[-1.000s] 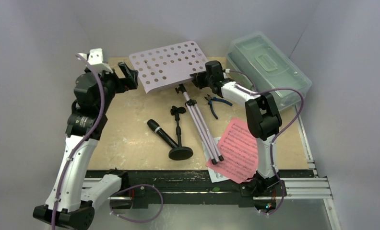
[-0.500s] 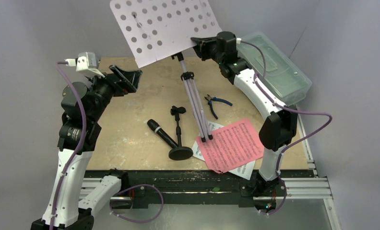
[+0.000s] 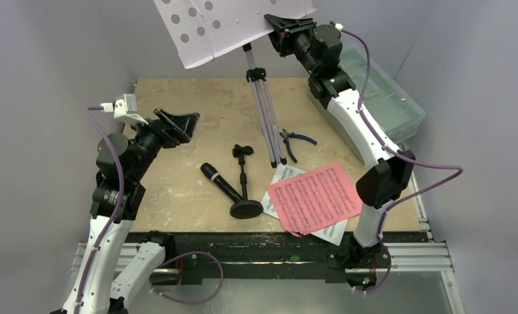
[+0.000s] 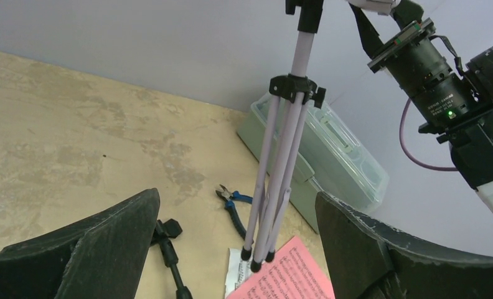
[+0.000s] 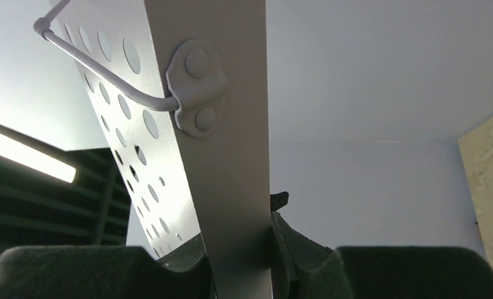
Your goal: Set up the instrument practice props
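Observation:
My right gripper [image 3: 279, 26] is shut on the tray edge of the lavender music stand [image 3: 259, 98], holding it upright with its folded legs [image 4: 262, 243] hanging just above the table. In the right wrist view the hole-punched tray [image 5: 228, 156] is pinched between the jaws of the right gripper [image 5: 244, 249]. My left gripper [image 3: 181, 121] stands open at the left, empty; the left gripper [image 4: 238, 249] faces the stand's legs. The black microphone [image 3: 220, 183] and the short mic stand [image 3: 244, 190] lie on the table. The pink sheet [image 3: 315, 196] lies over a white sheet [image 3: 279, 180].
Blue-handled pliers [image 3: 294, 140] lie just right of the stand's legs. A clear lidded box [image 3: 380, 98] sits at the back right, under my right arm. The table's front edge has a black rail [image 3: 243, 242].
My right gripper has lifted the music stand from lying flat to upright and raised it higher. My left arm has drawn back, its jaws opening slightly.

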`<state>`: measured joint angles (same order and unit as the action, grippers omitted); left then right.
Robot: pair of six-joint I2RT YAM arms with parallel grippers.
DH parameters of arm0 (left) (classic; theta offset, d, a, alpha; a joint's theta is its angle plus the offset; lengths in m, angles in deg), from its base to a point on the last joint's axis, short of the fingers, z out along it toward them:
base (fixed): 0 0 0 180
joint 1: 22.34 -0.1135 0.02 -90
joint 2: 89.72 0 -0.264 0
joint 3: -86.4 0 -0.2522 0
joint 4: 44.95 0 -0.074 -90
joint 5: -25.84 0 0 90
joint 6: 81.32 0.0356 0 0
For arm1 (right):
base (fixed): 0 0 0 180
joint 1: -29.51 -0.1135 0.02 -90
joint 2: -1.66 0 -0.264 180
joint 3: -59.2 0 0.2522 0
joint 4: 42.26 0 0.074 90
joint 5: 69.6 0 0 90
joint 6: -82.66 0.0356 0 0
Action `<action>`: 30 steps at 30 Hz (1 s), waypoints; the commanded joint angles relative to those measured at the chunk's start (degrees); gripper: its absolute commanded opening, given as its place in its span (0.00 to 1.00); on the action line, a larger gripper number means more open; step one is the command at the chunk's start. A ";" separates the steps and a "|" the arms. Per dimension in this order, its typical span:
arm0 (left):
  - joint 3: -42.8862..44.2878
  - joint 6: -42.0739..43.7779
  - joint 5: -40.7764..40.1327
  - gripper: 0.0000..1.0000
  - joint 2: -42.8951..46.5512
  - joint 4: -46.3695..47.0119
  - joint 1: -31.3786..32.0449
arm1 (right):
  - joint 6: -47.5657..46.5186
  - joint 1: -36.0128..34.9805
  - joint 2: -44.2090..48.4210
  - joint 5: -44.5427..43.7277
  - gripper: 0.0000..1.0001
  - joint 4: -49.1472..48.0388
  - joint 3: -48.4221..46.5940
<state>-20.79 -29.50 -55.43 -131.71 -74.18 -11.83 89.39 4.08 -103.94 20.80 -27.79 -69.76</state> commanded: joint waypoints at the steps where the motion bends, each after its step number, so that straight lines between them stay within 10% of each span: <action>1: -5.65 -2.39 2.32 0.96 1.10 8.74 -0.31 | 1.24 -0.02 3.37 -1.55 0.00 -34.46 -2.86; 11: -18.20 -15.07 14.75 0.97 -10.96 44.16 -0.31 | -1.98 -1.26 -0.72 -5.07 0.00 -56.66 -0.17; 30: 7.53 12.89 -12.06 1.00 -6.96 16.13 -0.31 | -4.75 -3.46 -17.88 -2.37 0.00 -77.40 -11.80</action>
<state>-18.92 -24.07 -60.59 -135.58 -53.96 -11.83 81.13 0.35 -128.51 20.59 -79.39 -74.15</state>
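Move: The right hand already grips the music stand's tray by its lip; the tray's middle lies about 4 cm ahead, 8 left and 8 above it. The legs hang some 22 cm below it, 1 back and 3 left; the pliers lie level ahead-wise, 7 right and 43 below. From the empty left hand the tray's lower left corner is roughly 12 cm ahead, 4 right and 12 above. Tipping up by some 30 degrees, the right hand keeps its pinch on the lip, climbs slightly, then swings left about 6 cm and a little forward while sinking again. The left hand, fingers wide open, first dips forward and right, then reverses up, left and back towards the tray's lower left corner, ending 8 cm higher than it began, its fingers tipped up, still short of the tray. ##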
